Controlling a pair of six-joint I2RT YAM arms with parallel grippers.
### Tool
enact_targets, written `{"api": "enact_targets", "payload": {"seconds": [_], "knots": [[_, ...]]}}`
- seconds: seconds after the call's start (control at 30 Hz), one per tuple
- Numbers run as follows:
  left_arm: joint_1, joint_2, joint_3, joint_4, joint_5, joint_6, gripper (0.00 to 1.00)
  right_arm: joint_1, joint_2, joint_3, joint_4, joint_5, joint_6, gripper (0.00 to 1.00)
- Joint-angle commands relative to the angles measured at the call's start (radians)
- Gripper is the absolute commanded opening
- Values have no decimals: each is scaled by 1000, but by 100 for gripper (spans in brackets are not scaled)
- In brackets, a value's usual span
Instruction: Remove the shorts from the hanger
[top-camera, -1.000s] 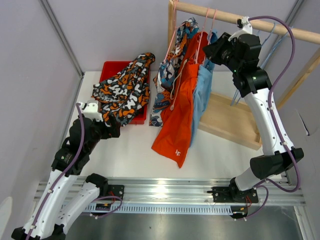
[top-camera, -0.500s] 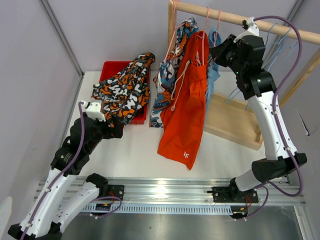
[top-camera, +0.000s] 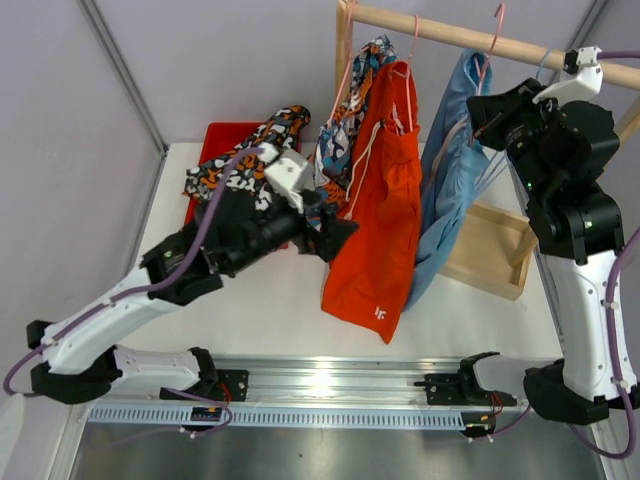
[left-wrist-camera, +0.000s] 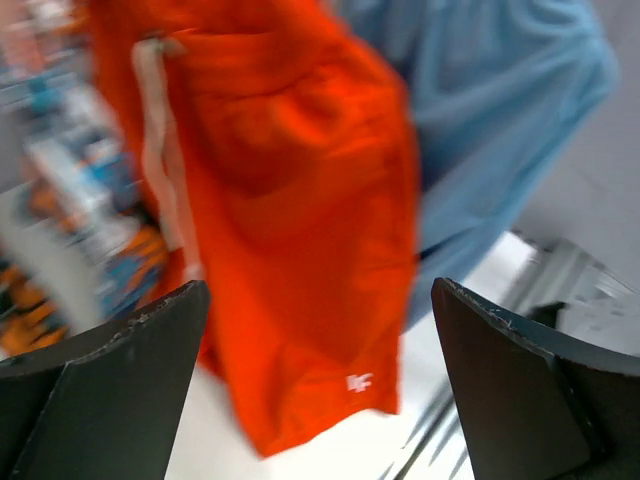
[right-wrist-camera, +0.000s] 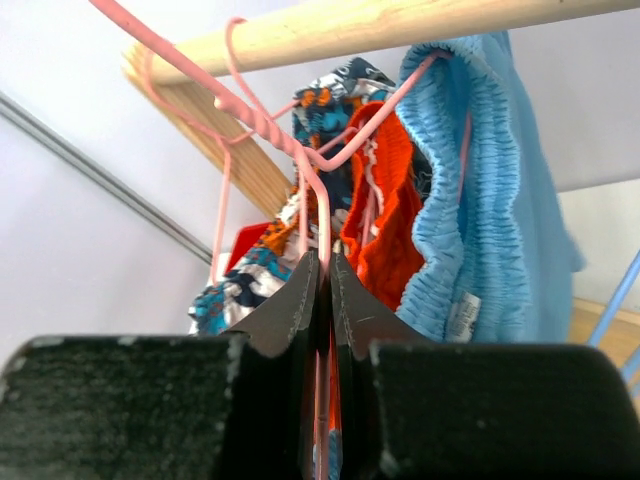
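Light blue shorts (top-camera: 455, 170) hang on a pink hanger (top-camera: 490, 50) at the wooden rail (top-camera: 440, 33). My right gripper (top-camera: 482, 105) is shut on the hanger's wire (right-wrist-camera: 322, 250), with the blue waistband (right-wrist-camera: 480, 180) just to its right. The hook no longer rests on the rail. Bright orange shorts (top-camera: 385, 200) hang left of them, and teal wave-print shorts (top-camera: 345, 130) hang further left. My left gripper (top-camera: 340, 235) is open beside the orange shorts (left-wrist-camera: 290, 220), with nothing between its fingers (left-wrist-camera: 110, 390). The view from that wrist is blurred.
A red bin (top-camera: 215, 130) at the back left holds orange-black-white blotched shorts (top-camera: 250, 170). The rack's wooden base (top-camera: 490, 255) lies on the table under the rail, and its upright (top-camera: 343, 60) stands at the left end. A blue hanger (right-wrist-camera: 620, 290) shows at the right.
My right gripper shut on the pink hanger and carried the blue shorts right, away from the orange pair. The left arm swung from the red bin toward the orange shorts.
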Motion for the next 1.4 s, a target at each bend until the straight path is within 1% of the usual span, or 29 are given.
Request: {"api": "enact_targets", "payload": {"seconds": [0.0, 0.03, 0.07, 0.17, 0.2, 0.3, 0.4, 0.5, 0.67, 0.7, 0.73, 0.77, 0.8, 0.83, 0.87, 0.9, 0.93, 0.97, 1.0, 1.07, 1.1, 1.17, 1.2, 1.23, 1.27, 1.37], "knots": [[-98, 87, 51, 143, 101, 21, 99, 3, -40, -15, 66, -69, 52, 0], [-126, 107, 52, 175, 139, 26, 99, 3, -54, -21, 63, -80, 60, 0], [-178, 129, 60, 222, 150, 41, 99, 4, -58, -26, 60, -86, 71, 0], [-238, 215, 72, 284, 179, 40, 99, 7, -80, -29, 52, -104, 91, 0], [-244, 256, 84, 317, 193, 32, 99, 6, -84, -30, 50, -135, 95, 0], [-261, 308, 118, 367, 236, 16, 99, 7, -103, -35, 50, -159, 103, 0], [-272, 379, 155, 385, 232, 21, 100, 7, -123, -35, 41, -172, 112, 0], [-274, 416, 180, 396, 207, 27, 99, 9, -144, -41, 30, -176, 114, 0], [-272, 470, 206, 419, 121, 52, 99, 9, -176, -39, 14, -187, 124, 0], [-272, 477, 207, 427, 114, 56, 98, 7, -187, -39, 10, -190, 126, 0], [-272, 483, 206, 443, 111, 59, 94, 7, -192, -41, 9, -192, 129, 0], [-272, 496, 207, 453, 114, 59, 86, 7, -195, -43, 9, -199, 135, 0], [-272, 502, 209, 459, 120, 58, 68, 7, -196, -44, 7, -201, 131, 0], [-272, 503, 197, 480, 120, 58, 59, 9, -198, -38, -3, -192, 129, 0], [-272, 510, 195, 485, 118, 53, 46, 9, -203, -39, -3, -184, 129, 0], [-272, 514, 193, 486, 117, 49, 28, 9, -206, -39, 0, -181, 125, 0], [-272, 517, 193, 486, 118, 43, 20, 7, -206, -38, 1, -182, 123, 0], [-274, 516, 190, 485, 120, 41, 5, 7, -204, -35, 0, -181, 115, 0], [-274, 508, 184, 486, 123, 30, 0, 7, -201, -30, -3, -176, 109, 0], [-280, 484, 143, 496, 126, 24, 0, 7, -192, -20, -5, -158, 100, 0], [-286, 446, 74, 531, 121, 21, 0, 7, -187, -15, -5, -150, 89, 0], [-326, 402, 26, 537, 86, 16, 0, 6, -174, 2, 0, -132, 79, 0], [-345, 381, -59, 545, 66, 23, 0, 6, -167, 11, 1, -123, 71, 0], [-400, 340, -90, 549, 16, 27, 0, 6, -160, 22, -3, -117, 53, 0], [-428, 321, -119, 552, 0, 24, 0, 6, -141, 36, -6, -83, 42, 0], [-533, 269, -300, 577, -32, -28, 0, 3, -115, 88, -8, -35, -1, 0]]}}
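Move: The light blue shorts, already off the rod on the pink hanger, lie about 12 cm ahead of the left hand, 21 cm to its right and 8 cm lower. The red shorts hang some 13 cm ahead, 9 cm right and 12 cm below it. From the right hand, holding the hanger, the blue shorts' middle is about 19 cm below and 3 cm ahead, level sideways; the red shorts are 11 cm left, 1 cm ahead and 22 cm below; the rod is 10 cm straight ahead, 5 cm higher. The left fingers shut on the near edge of the light blue shorts after the open hand sweeps about 22 cm right and 7 cm back, turning clockwise some 25 degrees; still pinching, it then pulls back and down. The right hand keeps its grip on the hanger, draws it back about 8 cm from the rod, then eases a little forward. ##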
